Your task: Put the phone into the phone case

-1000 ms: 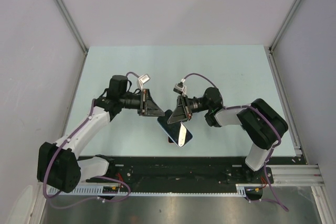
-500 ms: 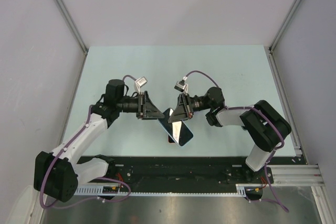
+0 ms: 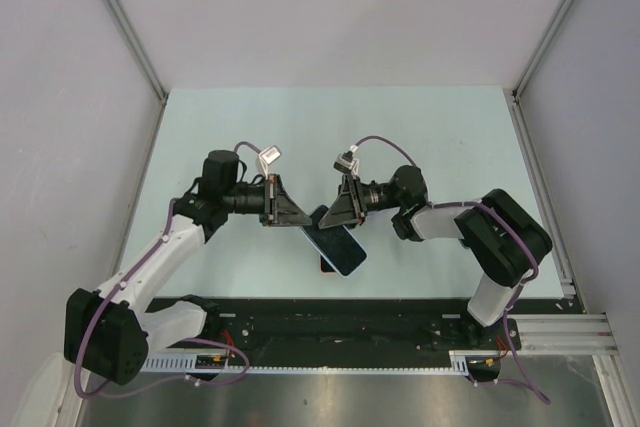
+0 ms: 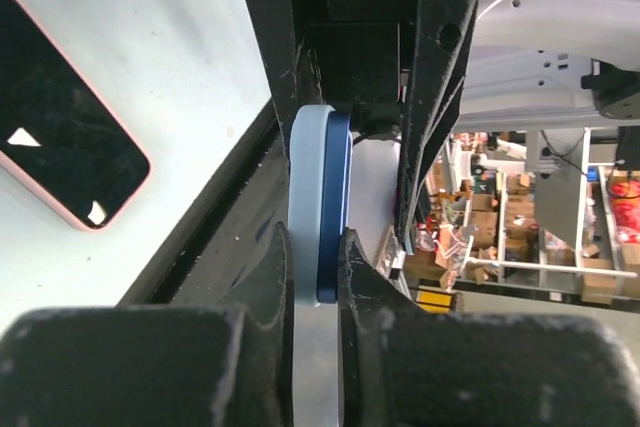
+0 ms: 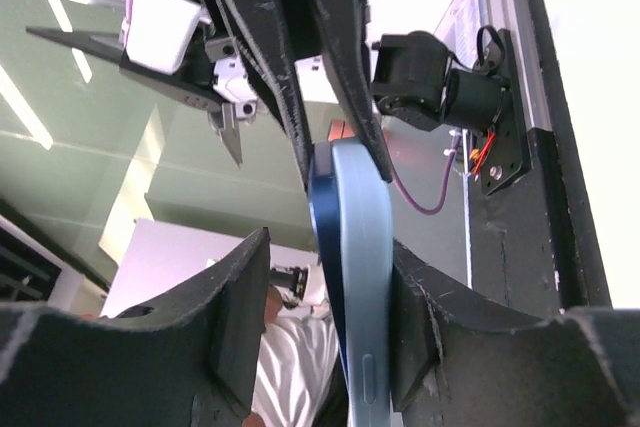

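Note:
A dark blue phone (image 3: 338, 247) and a light blue phone case (image 5: 362, 247) are held together in the air between both arms, above the table's near edge. In the left wrist view the case (image 4: 305, 177) and the phone (image 4: 336, 187) lie face to face, the phone's edge standing proud of the case. My left gripper (image 3: 305, 219) (image 4: 312, 247) is shut on both from the left end. My right gripper (image 3: 335, 219) (image 5: 330, 257) straddles the other end with its jaws spread. One finger (image 5: 410, 317) rests against the case; the other stands clear of the phone (image 5: 322, 217).
A second phone with a pink rim (image 4: 60, 142) lies screen up on the pale green table (image 3: 300, 127), right under the held one (image 3: 325, 267). The black base rail (image 3: 330, 317) runs along the near edge. Grey walls enclose left, right and back.
My right gripper's jaws have spread apart around the phone and case. The left gripper loosened briefly, then closed again. The held phone's glare is gone; it sits about as high as before.

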You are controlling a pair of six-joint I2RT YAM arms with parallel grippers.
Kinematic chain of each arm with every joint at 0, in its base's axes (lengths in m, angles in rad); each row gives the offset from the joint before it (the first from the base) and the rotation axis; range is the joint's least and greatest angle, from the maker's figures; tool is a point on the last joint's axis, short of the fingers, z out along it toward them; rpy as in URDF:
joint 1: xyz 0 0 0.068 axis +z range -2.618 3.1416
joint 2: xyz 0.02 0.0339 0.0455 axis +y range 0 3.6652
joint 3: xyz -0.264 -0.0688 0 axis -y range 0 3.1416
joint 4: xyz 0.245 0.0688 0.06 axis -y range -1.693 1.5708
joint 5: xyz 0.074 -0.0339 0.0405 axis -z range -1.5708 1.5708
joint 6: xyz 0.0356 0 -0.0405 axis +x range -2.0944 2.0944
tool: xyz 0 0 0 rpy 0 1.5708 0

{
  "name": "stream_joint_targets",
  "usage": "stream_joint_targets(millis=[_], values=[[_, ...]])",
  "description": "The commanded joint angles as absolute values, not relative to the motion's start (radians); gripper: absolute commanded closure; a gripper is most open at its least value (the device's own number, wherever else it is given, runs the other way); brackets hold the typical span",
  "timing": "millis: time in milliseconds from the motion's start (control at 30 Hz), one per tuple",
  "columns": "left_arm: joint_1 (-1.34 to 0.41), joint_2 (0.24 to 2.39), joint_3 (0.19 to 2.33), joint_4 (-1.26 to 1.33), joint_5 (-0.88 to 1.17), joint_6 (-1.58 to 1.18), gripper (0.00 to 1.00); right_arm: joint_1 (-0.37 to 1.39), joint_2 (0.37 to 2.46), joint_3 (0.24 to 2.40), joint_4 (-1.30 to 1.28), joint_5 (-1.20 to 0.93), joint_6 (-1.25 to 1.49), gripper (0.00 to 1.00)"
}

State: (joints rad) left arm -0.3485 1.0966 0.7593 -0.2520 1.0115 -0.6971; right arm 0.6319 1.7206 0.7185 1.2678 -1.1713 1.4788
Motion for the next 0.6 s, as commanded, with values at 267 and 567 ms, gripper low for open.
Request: stream_joint_targets(millis=[267,567], values=[[-0.342,1.120,0.835,-0.405,0.966,-0.575,0.76,0.614,1.680,0.750,1.586,-1.126,1.506,0.92],[-0.337,0.999,0.677,-0.019,1.101,-0.906,0.55,0.615,1.623,0.750,1.589,-1.106,1.502,0.91]])
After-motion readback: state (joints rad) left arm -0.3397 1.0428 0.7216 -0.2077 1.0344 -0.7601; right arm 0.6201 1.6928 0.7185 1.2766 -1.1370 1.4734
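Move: The left fingers already pinch the far left corner of the phone and phone case. The right fingers stand open around the far right corner; from them the middle of this pair lies about 4 cm back, 1 cm right and 3 cm lower, and the left fingertips some 5 cm to the left, about level. From the left hand that middle is roughly 4 cm back, 5 cm right and 3 cm below. The pink-edged phone lies 20 cm beneath the right hand, about 2 cm ahead and 2 cm right. Forward about 1 cm and slightly down, the right hand slides farther onto the corner and shuts its fingers, pinching phone and case together while the left still holds; then it lifts them 1 to 2 cm. Once the right has its grip, the left fingers open and let go, and that hand eases about 1 cm back and up, its open fingers still either side of the edge. ##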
